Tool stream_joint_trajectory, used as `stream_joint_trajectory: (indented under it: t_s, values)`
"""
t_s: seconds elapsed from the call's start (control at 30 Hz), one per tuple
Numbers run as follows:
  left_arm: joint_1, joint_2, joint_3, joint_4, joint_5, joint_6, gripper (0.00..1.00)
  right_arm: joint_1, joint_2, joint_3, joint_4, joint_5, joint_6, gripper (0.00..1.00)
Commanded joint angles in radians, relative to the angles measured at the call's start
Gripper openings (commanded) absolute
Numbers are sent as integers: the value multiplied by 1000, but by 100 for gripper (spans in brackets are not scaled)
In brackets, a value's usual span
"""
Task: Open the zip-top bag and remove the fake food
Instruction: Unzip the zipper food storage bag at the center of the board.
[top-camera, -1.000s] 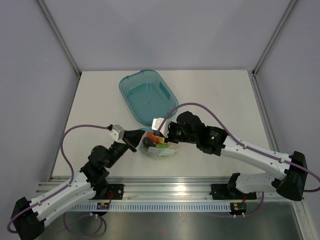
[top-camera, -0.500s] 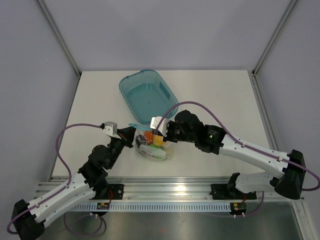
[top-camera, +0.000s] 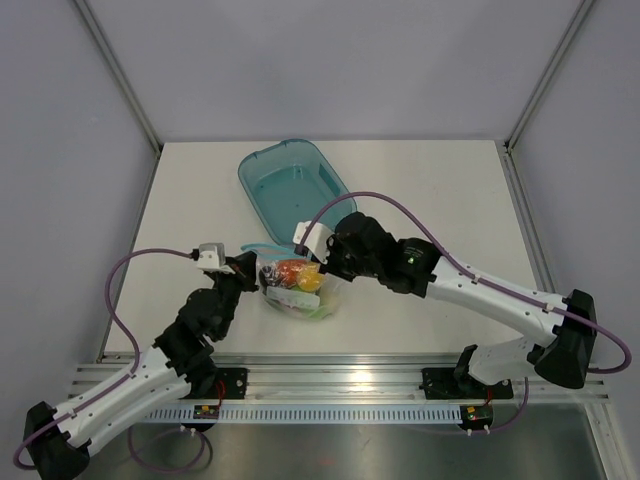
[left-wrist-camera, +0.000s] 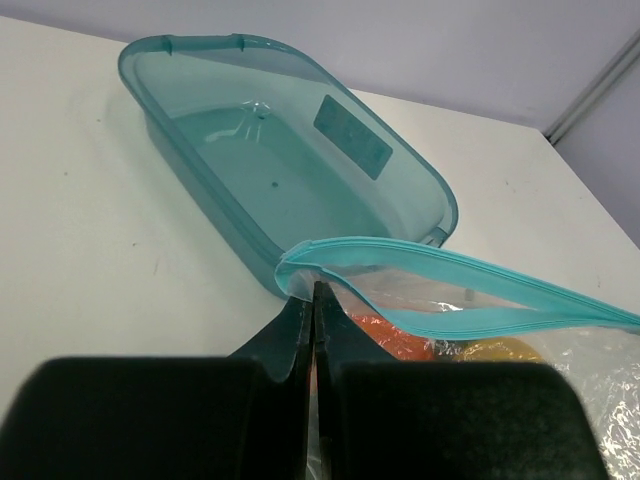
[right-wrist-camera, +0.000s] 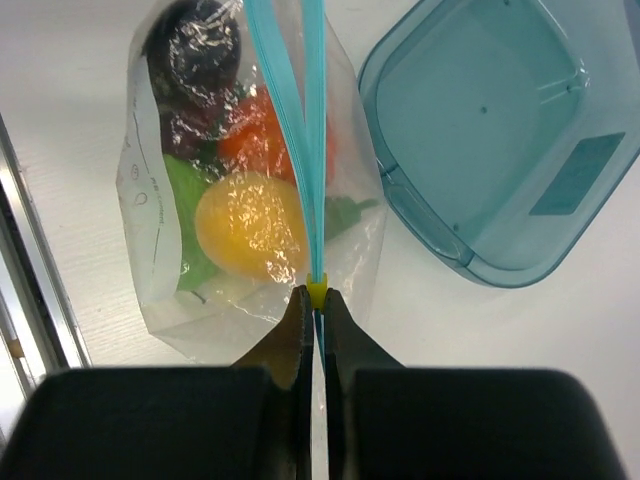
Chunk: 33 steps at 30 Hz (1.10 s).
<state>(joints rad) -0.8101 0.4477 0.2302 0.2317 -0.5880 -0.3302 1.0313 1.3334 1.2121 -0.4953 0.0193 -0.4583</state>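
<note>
The zip-top bag (top-camera: 300, 288) hangs between my two grippers just in front of the tub, clear and crinkly. Its teal zip strip (left-wrist-camera: 455, 300) has parted into a narrow slit along the top. My left gripper (left-wrist-camera: 315, 292) is shut on the bag's plastic right under the strip's end. My right gripper (right-wrist-camera: 317, 295) is shut on the other end of the strip (right-wrist-camera: 300, 130), at a small yellow slider (right-wrist-camera: 317, 290). The fake food shows through the plastic: a yellow lemon (right-wrist-camera: 250, 225), an orange-red piece (right-wrist-camera: 258, 135), a dark eggplant (right-wrist-camera: 195, 45) and green pieces (right-wrist-camera: 188, 205).
A rigid translucent teal tub (top-camera: 292, 190) lies behind the bag, close to its far side (left-wrist-camera: 290, 160). The metal rail (top-camera: 330, 380) runs along the table's near edge, and grey walls enclose the white table (top-camera: 440, 190).
My left gripper has moved left with the bag held between both grippers. The bag now stands more upright, and its zip strip shows on top.
</note>
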Motion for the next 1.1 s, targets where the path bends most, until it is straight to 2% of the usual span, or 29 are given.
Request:
stream_joint_trajectory:
  t_s: [0.0, 0.3, 0.77, 0.83, 0.87, 0.9, 1.07]
  values:
    - [14, -23, 37, -25, -174, 10, 0, -10, 12, 67, -129, 102, 56, 0]
    - [14, -30, 38, -52, -233, 10, 0, -8, 23, 118, -265, 174, 132, 0]
    - [14, -37, 40, -66, -243, 10, 0, -8, 44, 138, -345, 243, 156, 0]
    - [12, -40, 34, -34, -216, 22, 0, -8, 41, 142, -333, 202, 156, 13]
    - [14, -43, 25, -19, -172, 45, 0, -8, 38, 145, -325, 182, 150, 24]
    - [12, -46, 21, -2, -149, 54, 0, -8, 29, 142, -301, 160, 148, 28]
    - [12, -60, -9, 103, 28, 132, 0, -8, -52, 100, -200, 67, 132, 32]
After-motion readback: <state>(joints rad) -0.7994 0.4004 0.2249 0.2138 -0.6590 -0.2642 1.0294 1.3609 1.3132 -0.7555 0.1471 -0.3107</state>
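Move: The right hand holds the yellow slider. The right end of the zip, where the slider is being taken, lies about 6 cm to its right, level ahead and 2 cm lower. The yellow fruit in the bag is some 5 cm left, 1 cm back and 7 cm below. The teal bin's middle is roughly 24 cm ahead, 5 cm left and 15 cm down. From the left hand, gripping the zip's other end, that right end is about 20 cm to the right, level ahead. Rightward by about 4 cm and dipping slightly, the right hand drags the pinched slider along the zip towards its right end, turning clockwise some 15 degrees. It then opens part-way, lets go of the slider and begins to ease back. Meanwhile the shut left fingers keep their hold and draw the bag's left corner about 2.5 cm left, dipping a little before easing up at the end. ##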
